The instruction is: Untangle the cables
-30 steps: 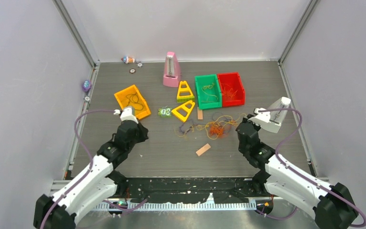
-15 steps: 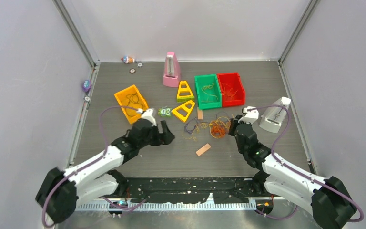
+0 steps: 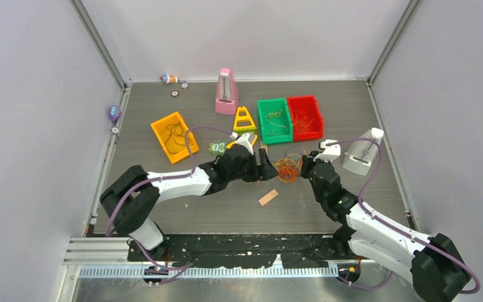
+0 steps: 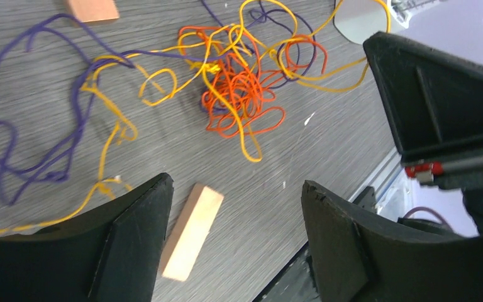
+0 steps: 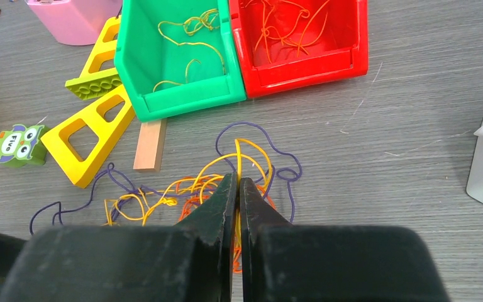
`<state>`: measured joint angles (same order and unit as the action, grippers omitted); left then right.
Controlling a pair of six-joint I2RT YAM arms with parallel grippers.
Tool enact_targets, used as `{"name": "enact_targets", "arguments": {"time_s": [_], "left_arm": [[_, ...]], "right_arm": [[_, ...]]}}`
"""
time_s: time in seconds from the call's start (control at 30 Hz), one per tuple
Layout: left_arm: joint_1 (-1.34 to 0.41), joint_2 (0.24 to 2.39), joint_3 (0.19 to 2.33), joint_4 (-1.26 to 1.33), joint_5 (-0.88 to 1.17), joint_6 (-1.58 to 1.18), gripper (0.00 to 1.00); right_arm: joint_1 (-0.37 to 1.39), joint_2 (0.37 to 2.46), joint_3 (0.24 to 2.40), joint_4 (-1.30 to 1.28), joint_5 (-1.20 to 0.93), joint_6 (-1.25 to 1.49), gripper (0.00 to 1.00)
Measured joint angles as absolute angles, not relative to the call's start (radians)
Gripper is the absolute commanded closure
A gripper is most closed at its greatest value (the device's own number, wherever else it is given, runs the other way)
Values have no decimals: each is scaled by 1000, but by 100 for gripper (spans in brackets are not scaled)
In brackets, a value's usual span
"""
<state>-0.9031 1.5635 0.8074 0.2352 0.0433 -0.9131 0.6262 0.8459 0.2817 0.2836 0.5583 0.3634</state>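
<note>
The cables (image 3: 286,168) lie as a knot of thin yellow, orange-red and dark purple cords in the middle of the table. In the left wrist view the orange core (image 4: 239,94) sits ahead of my left gripper (image 4: 236,189), whose fingers stand wide open with nothing between them. My left gripper (image 3: 267,170) hovers at the knot's left edge. At the knot's right edge is my right gripper (image 3: 307,167). In its wrist view the right gripper (image 5: 238,179) is shut on a yellow cable (image 5: 239,151) that runs up between its fingertips. More loose cords lie in the bins.
Green bin (image 3: 274,119) and red bin (image 3: 305,117) stand just behind the knot, and an orange bin (image 3: 174,133) is at the left. Yellow triangle blocks (image 3: 244,119), an owl block (image 3: 217,148), a pink metronome (image 3: 226,92), a white metronome (image 3: 361,152) and a wooden block (image 3: 268,197) lie around.
My left arm has swung right from the orange bin to the knot, and its gripper has opened. The right gripper shifted slightly left onto the knot and stays shut.
</note>
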Motion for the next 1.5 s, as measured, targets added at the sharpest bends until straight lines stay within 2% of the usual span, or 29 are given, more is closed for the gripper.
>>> {"name": "enact_targets", "arguments": {"time_s": [0.23,0.3,0.33,0.37,0.47,0.5,0.67,0.83,1.0,1.1,1.23,1.27,1.33,1.4,1.47,1.5], "left_arm": [[-921,1715,929,236,28,-1009,30],[-923,1754,955,236,26,-1023,34],[-925,1774,968,236,25,-1034,40],[-928,1793,979,237,23,-1043,50],[-937,1836,992,247,23,-1069,95],[-941,1842,991,250,23,-1074,100],[-943,1794,949,252,-6,-1051,100],[-911,1557,824,205,-6,-990,100],[-787,1319,679,175,60,-929,100],[-723,1232,635,81,66,-874,100],[-725,1145,616,12,85,-827,100],[-728,1125,613,2,85,-821,100],[-727,1089,610,-11,81,-802,100],[-726,1066,609,-35,71,-780,100],[-720,1049,607,-81,55,-752,100],[-717,1044,603,-100,48,-740,100]], "right_arm": [[626,816,281,284,558,363,91],[626,807,280,284,559,363,92],[626,802,280,284,560,363,92],[626,799,279,284,559,363,92],[626,789,272,285,562,363,92],[626,786,269,286,563,363,91],[626,787,264,284,581,364,94],[626,804,266,254,640,377,95],[625,762,263,234,710,407,95],[624,721,261,222,753,428,95],[631,698,260,198,756,458,95],[632,697,260,191,754,464,93],[634,693,258,185,742,471,75],[633,688,257,186,730,469,36],[625,685,250,199,724,458,24],[621,685,244,209,703,438,22]]}}
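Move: The cable tangle lies about 5 cm to the right of the open left hand, 1 cm ahead and some 5 cm below. From that hand the loose wooden block sits roughly 7 cm back, level sideways, and the nearer yellow triangle 8 cm ahead and 8 cm left. From the right hand, already pinching the yellow cable, the tangle is about 4 cm left, 1 cm back and 7 cm below. Left hand dips right, pinches the yellow cable, pulls it left about 17 cm; right eases right, then opens. ##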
